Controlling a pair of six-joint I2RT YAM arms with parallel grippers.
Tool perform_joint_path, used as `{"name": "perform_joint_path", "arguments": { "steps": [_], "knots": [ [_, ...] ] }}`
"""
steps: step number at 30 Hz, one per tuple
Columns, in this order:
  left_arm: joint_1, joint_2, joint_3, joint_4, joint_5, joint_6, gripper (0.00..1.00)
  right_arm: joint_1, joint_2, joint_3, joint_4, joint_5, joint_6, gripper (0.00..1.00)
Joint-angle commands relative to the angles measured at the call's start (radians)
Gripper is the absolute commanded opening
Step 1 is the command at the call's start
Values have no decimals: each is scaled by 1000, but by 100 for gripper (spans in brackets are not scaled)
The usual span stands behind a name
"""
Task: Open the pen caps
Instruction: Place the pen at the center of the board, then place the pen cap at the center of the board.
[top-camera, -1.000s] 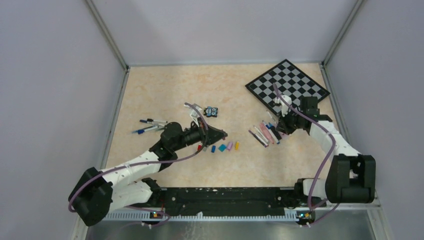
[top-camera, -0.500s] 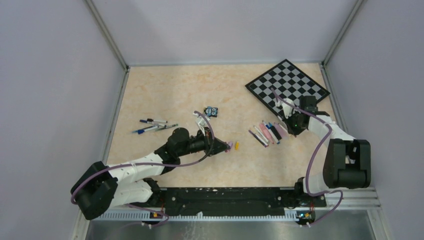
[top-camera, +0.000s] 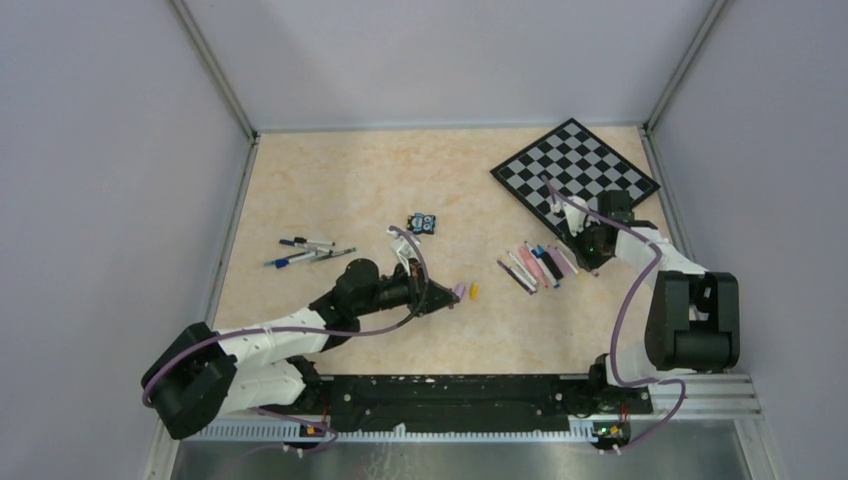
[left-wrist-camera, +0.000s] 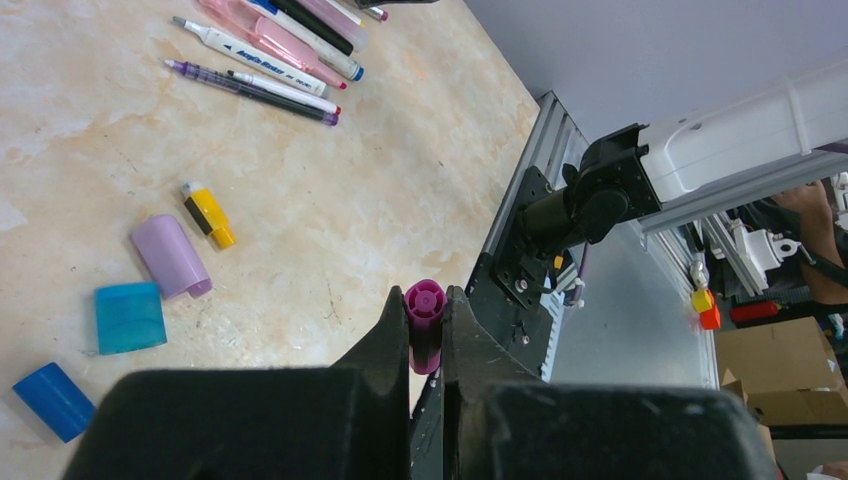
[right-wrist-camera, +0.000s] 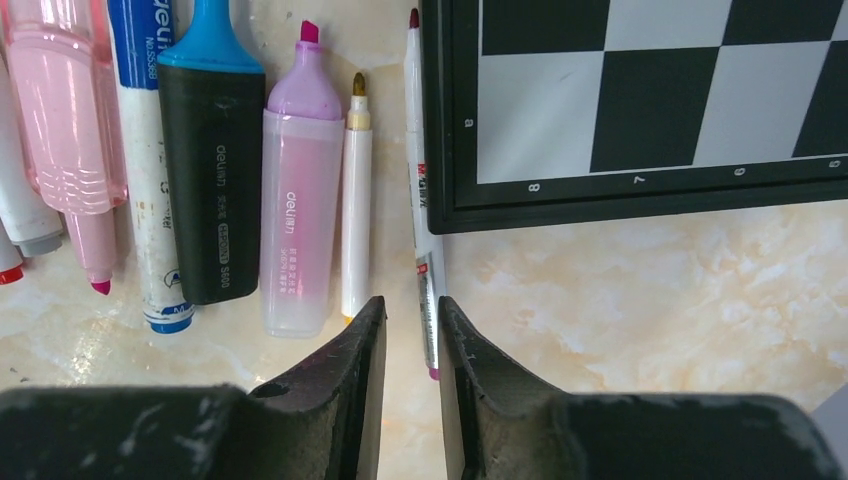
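Note:
My left gripper (left-wrist-camera: 426, 300) is shut on a magenta pen cap (left-wrist-camera: 424, 303), held well above the table. Loose caps lie left of it: yellow (left-wrist-camera: 210, 215), lilac (left-wrist-camera: 172, 256), teal (left-wrist-camera: 130, 317) and blue (left-wrist-camera: 55, 400). In the top view the left gripper (top-camera: 447, 297) hides most of that row. My right gripper (right-wrist-camera: 411, 305) stands slightly open, low over the table by the chessboard. A thin white pen (right-wrist-camera: 426, 250) lies between its fingertips, close to the right one. Uncapped pens lie in a row beside it: a lilac highlighter (right-wrist-camera: 298, 210) and a black one (right-wrist-camera: 205, 170).
The chessboard (top-camera: 575, 170) lies at the back right, its rim (right-wrist-camera: 640, 205) touching the thin pen. Capped pens (top-camera: 305, 250) lie at the left. A small toy block (top-camera: 423, 223) sits mid-table. The right row of pens (top-camera: 535, 265) lies between the arms.
My left gripper has come down and forward over the row of caps, still holding the magenta cap. The right gripper shifted toward the board's edge and its jaws parted, leaving the thin pen on the table.

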Motion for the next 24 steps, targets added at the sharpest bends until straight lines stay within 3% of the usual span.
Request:
{"name": "perform_joint_path", "arguments": {
  "steps": [1, 10, 17, 24],
  "knots": [
    [-15, 16, 8, 57, 1, 8, 0, -7, -1, 49, 7, 8, 8, 24],
    [-96, 87, 95, -70, -106, 56, 0, -8, -100, 51, -41, -145, 22, 25],
    [-213, 253, 301, -322, -352, 116, 1, -8, -171, 48, -55, -276, 29, 25],
    [-271, 501, 559, -560, -508, 131, 2, -8, -199, 45, -47, -298, 33, 25]
  ]
}}
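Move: About 8 cm ahead of the left hand, 10 cm to its right and 14 cm below lies the free spot at the end of the cap row. The yellow cap is 8 cm ahead and 6 cm right, the purple cap 8 cm ahead and 2 cm right. From the right hand the magenta pen's middle is roughly 3 cm ahead, 3 cm left; the gold-nibbed pen 1 cm ahead, 5 cm left; the pink highlighter level, 6 cm left; all some 2 cm below. Carrying the magenta cap, still pinched, towards the free end of the cap row, the left hand first eases down, then swings right, about 8 cm in all, while sinking some 5 cm and tipping its fingers some 25 degrees further down. The right hand lifts off the already released magenta pen, rising and drifting left about 5 cm each, fingers staying partly open. ##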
